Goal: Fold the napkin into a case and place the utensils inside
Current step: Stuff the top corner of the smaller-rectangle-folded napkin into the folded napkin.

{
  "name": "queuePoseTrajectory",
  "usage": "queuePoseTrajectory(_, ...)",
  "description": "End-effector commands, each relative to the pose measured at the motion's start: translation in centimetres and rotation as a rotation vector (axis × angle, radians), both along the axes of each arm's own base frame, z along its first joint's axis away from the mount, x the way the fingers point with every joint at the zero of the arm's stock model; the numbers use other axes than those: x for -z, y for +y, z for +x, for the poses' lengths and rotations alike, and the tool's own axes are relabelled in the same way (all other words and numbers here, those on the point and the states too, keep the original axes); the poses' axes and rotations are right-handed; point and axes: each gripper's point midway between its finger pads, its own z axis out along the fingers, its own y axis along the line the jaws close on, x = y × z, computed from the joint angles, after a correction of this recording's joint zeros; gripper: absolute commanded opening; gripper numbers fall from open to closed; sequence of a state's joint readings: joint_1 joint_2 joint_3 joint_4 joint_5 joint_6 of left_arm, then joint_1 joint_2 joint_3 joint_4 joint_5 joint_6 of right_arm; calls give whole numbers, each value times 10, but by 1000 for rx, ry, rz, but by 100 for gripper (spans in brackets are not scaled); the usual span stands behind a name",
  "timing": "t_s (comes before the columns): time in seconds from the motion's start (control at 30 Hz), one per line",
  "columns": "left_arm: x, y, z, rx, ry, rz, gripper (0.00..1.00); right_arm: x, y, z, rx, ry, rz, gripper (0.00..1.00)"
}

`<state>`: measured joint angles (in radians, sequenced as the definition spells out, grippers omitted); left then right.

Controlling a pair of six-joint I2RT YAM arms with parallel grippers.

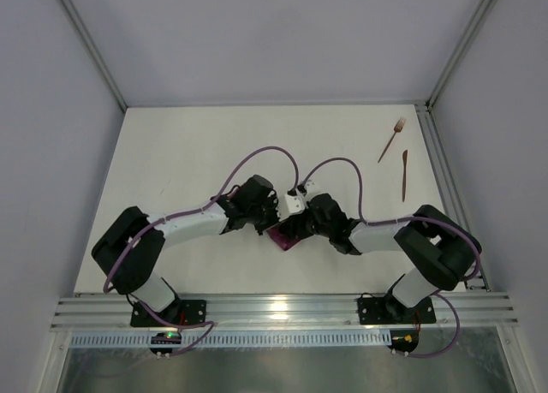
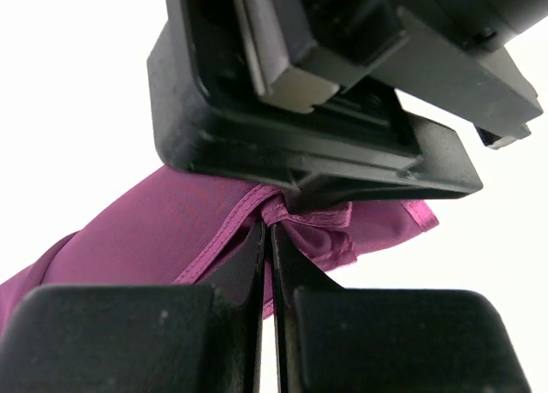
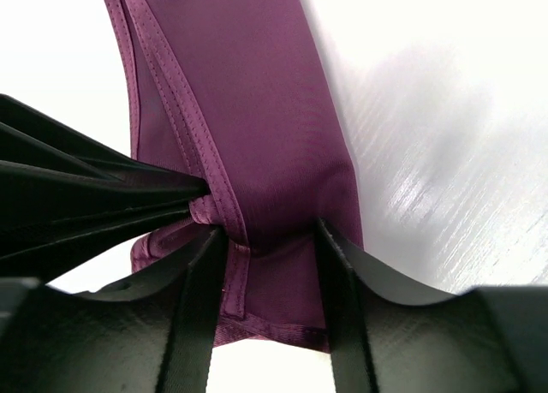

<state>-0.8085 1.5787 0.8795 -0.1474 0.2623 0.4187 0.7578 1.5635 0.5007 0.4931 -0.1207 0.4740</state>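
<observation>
The plum-purple napkin lies folded into a narrow strip at mid-table, mostly hidden under both wrists. In the left wrist view my left gripper is shut on a hemmed edge of the napkin, right under the right gripper's black body. My right gripper is open, its fingers straddling the end of the napkin strip while the left fingers pinch the hem beside it. The copper-brown fork and knife lie apart at the far right.
A metal rail borders the white table's right side, close to the utensils. Purple cables loop over both arms near the middle. Grey walls enclose the table at the back and sides.
</observation>
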Motion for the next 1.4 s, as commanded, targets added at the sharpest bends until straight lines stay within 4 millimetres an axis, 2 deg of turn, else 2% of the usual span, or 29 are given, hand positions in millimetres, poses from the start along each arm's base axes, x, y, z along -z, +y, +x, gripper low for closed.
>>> queuePoseTrajectory(0.0, -22, -19, 5, 19, -8, -91, 0, 8, 1, 3, 23, 7, -20, 47)
queuePoseTrajectory(0.1, -22, -18, 5, 15, -6, -90, 0, 12, -1, 8, 51, 5, -33, 34)
queuePoseTrajectory(0.13, -21, -16, 6, 11, -2, -92, 0, 13, -2, 8, 53, 5, -36, 25)
queuePoseTrajectory(0.23, -22, -11, 8, 0, 1, -91, 0, 14, -4, 8, 64, 6, -41, 14)
queuePoseTrajectory(0.43, -17, -2, 8, 6, 10, -60, 0, 9, -5, 12, 59, -28, -54, 6)
queuePoseTrajectory(0.5, -15, 3, 5, 21, 6, -34, 6, 4, -3, 13, 38, -38, -58, 3)
queuePoseTrajectory(0.53, -15, 5, 6, 25, -2, -25, 12, 3, -2, 13, 25, -45, -63, 3)
queuePoseTrajectory(0.57, -15, 7, 6, 41, -20, -11, 30, 3, -2, 12, 5, -53, -77, 3)
queuePoseTrajectory(0.67, -21, 14, 10, 55, -83, 8, 47, -4, 1, 12, -35, -82, -86, 3)
queuePoseTrajectory(0.87, -38, 8, 23, 111, -231, -12, 52, -12, 10, 8, -129, -111, -81, 3)
queuePoseTrajectory(1.0, -42, 2, 12, 174, -202, -46, 55, -13, 16, 6, -185, -109, -61, 3)
queuePoseTrajectory(1.03, -42, 2, 10, 193, -203, -43, 57, -11, 17, 5, -194, -109, -63, 3)
queuePoseTrajectory(1.07, -32, 4, 6, 210, -187, -28, 62, -10, 18, 4, -200, -106, -62, 3)
queuePoseTrajectory(1.1, -26, 5, 4, 227, -185, -17, 72, -11, 19, 5, -205, -110, -59, 3)
queuePoseTrajectory(1.13, -21, 6, 4, 243, -190, -4, 74, -12, 19, 5, -209, -112, -53, 3)
queuePoseTrajectory(1.17, -13, 6, 4, 242, -176, 5, 75, -13, 22, 6, -217, -120, -44, 3)
queuePoseTrajectory(1.3, -12, 2, 4, 248, -159, -4, 75, -21, 29, 5, -244, -134, -13, 3)
queuePoseTrajectory(1.37, -8, 5, 12, 213, -177, 20, 75, -26, 32, 6, -257, -143, 0, 3)
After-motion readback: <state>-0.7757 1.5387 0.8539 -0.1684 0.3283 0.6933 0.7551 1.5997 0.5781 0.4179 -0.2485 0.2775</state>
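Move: The left hand, already shut, holds the napkin's top corner at its tips; the folded napkin's near end lies about 4 cm back and 4 cm right of it. The right fingers stand open around the folded layers, roughly 1 cm below the right hand point and, from the left hand, some 3 cm right and 1 cm ahead. From the right hand, the near end is about 3 cm back and 1 cm right. Right fingers pinch the folded layers; left fingers then open off the corner, rise about 2 cm and dip again. ##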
